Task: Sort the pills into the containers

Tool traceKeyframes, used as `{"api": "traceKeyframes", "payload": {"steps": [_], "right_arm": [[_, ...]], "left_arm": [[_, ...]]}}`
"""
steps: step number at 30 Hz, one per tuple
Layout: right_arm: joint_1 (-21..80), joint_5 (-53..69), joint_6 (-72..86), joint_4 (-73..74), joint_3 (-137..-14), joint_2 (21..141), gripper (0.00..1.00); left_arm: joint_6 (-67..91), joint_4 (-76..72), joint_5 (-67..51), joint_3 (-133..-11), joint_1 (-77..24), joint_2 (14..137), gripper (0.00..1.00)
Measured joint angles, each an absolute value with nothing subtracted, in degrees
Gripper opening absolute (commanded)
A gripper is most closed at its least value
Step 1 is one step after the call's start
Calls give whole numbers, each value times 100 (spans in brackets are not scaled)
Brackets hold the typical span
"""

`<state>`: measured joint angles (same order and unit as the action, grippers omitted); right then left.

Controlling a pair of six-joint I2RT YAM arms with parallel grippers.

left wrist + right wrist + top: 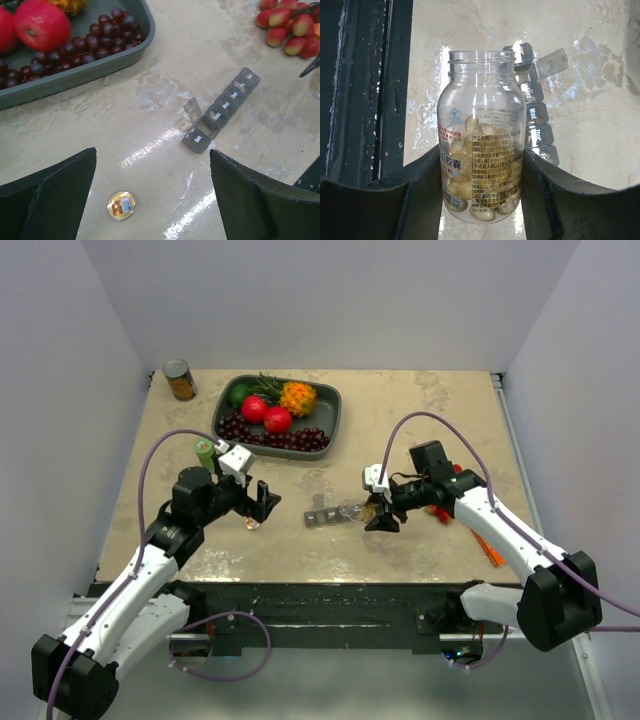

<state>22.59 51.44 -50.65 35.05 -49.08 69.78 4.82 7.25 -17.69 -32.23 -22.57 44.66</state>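
Observation:
My right gripper [481, 200] is shut on a clear pill bottle [481, 125] with no cap, and pale yellow pills [492, 212] lie in its lower half. The bottle's mouth points toward the containers [536, 122], a grey strip of day-marked compartments with one lid [552, 61] raised near the far end. From above, the bottle [351, 510] lies tilted beside the containers [322, 516], held by my right gripper [383, 518]. My left gripper [154, 200] stands open and empty over the table, with a round gold bottle cap [121, 205] between its fingers on the surface. The containers [223, 106] lie ahead of it to the right.
A dark grey fruit tray [331, 416] with grapes and fruit stands at the back, and a tin can [180, 380] at the back left. A green object [204, 452] lies by the left arm. Red fruit [289, 26] and an orange item [488, 549] lie to the right. The table's dark front edge [360, 90] is close.

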Motion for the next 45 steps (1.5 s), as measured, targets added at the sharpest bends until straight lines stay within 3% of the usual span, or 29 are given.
{"api": "traceKeyframes", "payload": {"steps": [13, 45], "right_arm": [[2587, 4571, -5129, 3664, -4908, 7299, 0], [2899, 4097, -5120, 3658, -4930, 7732, 0]], "left_arm": [[482, 1142, -572, -3312, -2257, 4602, 100], [482, 1175, -401, -3332, -2257, 4602, 100]]}}
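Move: Just short of the pill box, the right hand grips the open pill bottle; the box's middle lies about 8 cm ahead, 7 cm left and 12 cm below it. Its open Monday compartment is some 6 cm ahead and 13 cm left of that hand; the red fruit bunch is roughly 15 cm ahead and 22 cm right. From the empty left hand, the pill box's middle is about 4 cm ahead, 21 cm right and 17 cm below. Lowering the bottle almost straight down by about 5 cm, the right hand brings it towards the table on the near side of the pill box, easing to a stop while its leftward-pointing fingers tip some 10 degrees farther down and keep their grip. The open, empty left hand draws off about 4 cm left and a little forward, sinking slightly and swinging counter-clockwise, then stays there. ##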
